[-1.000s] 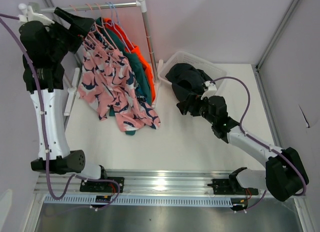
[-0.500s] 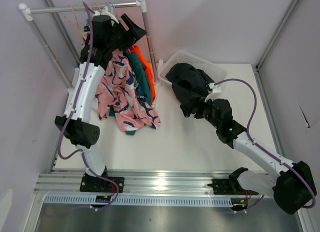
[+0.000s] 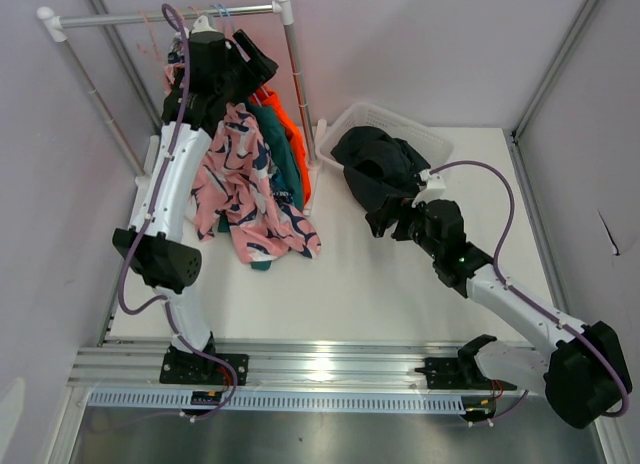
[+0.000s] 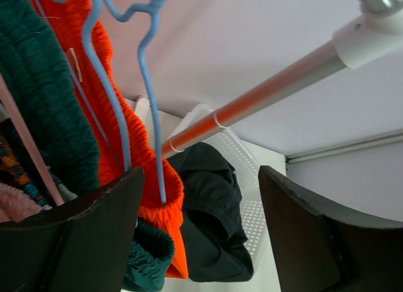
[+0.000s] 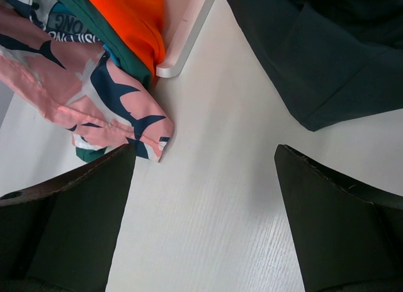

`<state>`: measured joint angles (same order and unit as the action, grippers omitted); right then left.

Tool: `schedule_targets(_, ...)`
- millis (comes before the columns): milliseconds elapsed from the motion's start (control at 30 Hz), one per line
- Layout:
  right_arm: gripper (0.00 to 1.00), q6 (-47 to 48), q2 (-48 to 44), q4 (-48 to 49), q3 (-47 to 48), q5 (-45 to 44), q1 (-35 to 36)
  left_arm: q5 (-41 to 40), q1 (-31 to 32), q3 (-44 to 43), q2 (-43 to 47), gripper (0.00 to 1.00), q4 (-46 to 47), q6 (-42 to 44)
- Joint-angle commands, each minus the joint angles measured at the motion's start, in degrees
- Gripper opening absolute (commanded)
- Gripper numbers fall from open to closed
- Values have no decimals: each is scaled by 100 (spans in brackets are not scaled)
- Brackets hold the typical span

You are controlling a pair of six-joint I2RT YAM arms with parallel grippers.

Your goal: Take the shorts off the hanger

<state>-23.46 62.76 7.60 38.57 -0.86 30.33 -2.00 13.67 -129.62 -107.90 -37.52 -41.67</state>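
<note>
Several shorts hang on a rack: pink shark-print shorts (image 3: 235,184), teal shorts (image 3: 284,169) and orange shorts (image 3: 292,124). Black shorts (image 3: 375,159) lie draped in a white basket (image 3: 432,142). My left gripper (image 3: 260,64) is raised by the rail (image 3: 165,17), open. In the left wrist view a blue hanger (image 4: 150,84) carries the orange shorts (image 4: 135,150) just inside the left finger (image 4: 75,241); nothing is clamped. My right gripper (image 3: 385,219) hovers open over bare table, between the pink shorts (image 5: 94,97) and the black shorts (image 5: 327,53).
The rack's white upright (image 3: 296,94) and its foot (image 5: 186,37) stand between the hanging clothes and the basket. Grey walls close in the back and both sides. A metal rail (image 3: 330,369) runs along the near edge.
My left arm has swung from the rack's left end across to the hangers near its right end, its jaws narrowing a little. The right arm has shifted slightly.
</note>
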Motion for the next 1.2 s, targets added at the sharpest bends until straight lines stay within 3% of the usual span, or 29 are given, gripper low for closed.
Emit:
schedule_targets(0,99,61,87,277,-33,-19,-27,-449,57,138,287,79,16,229)
schedule_targets(167,99,44,201,392,-86,25,-44,-530,57,324,270,80,218,291)
schedule_targets(367,99,35,272,488,-148,16,-80,-617,74,-72,-143,79,157,291)
schedule_targets(567,100,35,351,568,-218,218,-185,-845,66,-344,-425,63,341,335)
schedule_targets(700,99,44,395,629,-262,271,-273,-951,39,-634,-697,60,447,361)
schedule_targets(767,99,44,421,647,-271,306,-334,-951,13,-722,-847,51,456,335)
schedule_targets(800,100,44,430,664,-271,323,-361,-951,4,-705,-882,42,482,335)
schedule_targets(833,100,52,456,664,-271,341,-378,-951,-5,-748,-908,25,500,318)
schedule_targets(933,100,52,509,699,-288,368,-440,-855,13,-670,-839,0,614,370)
schedule_targets(1167,99,8,527,770,-113,464,-414,-609,136,-951,-225,0,439,607)
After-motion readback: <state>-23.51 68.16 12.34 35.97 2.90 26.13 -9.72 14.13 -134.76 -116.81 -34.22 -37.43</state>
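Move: The near sloping arm of the outermost blue hanger lies about 5 cm ahead of the left hand, 1 cm left and 3 cm below. The second blue hanger's arm is roughly 3 cm left of it. The orange shorts hang some 4 cm ahead of the hand, 3 left and 14 lower; the rack's right post stands about 8 ahead, 7 right. From the right hand the outer hanger is about 20 cm ahead, 25 left and 20 higher. First down about 2 cm, then forward some 5 cm and a little lower, the open left hand reaches in to the outermost blue hanger's sloping arm, turning slightly counter-clockwise. Its fingers close nearly shut over the last part of the reach and pinch the thin arm between their tips. The empty right hand, still wide open, sinks some 3.5 cm. ##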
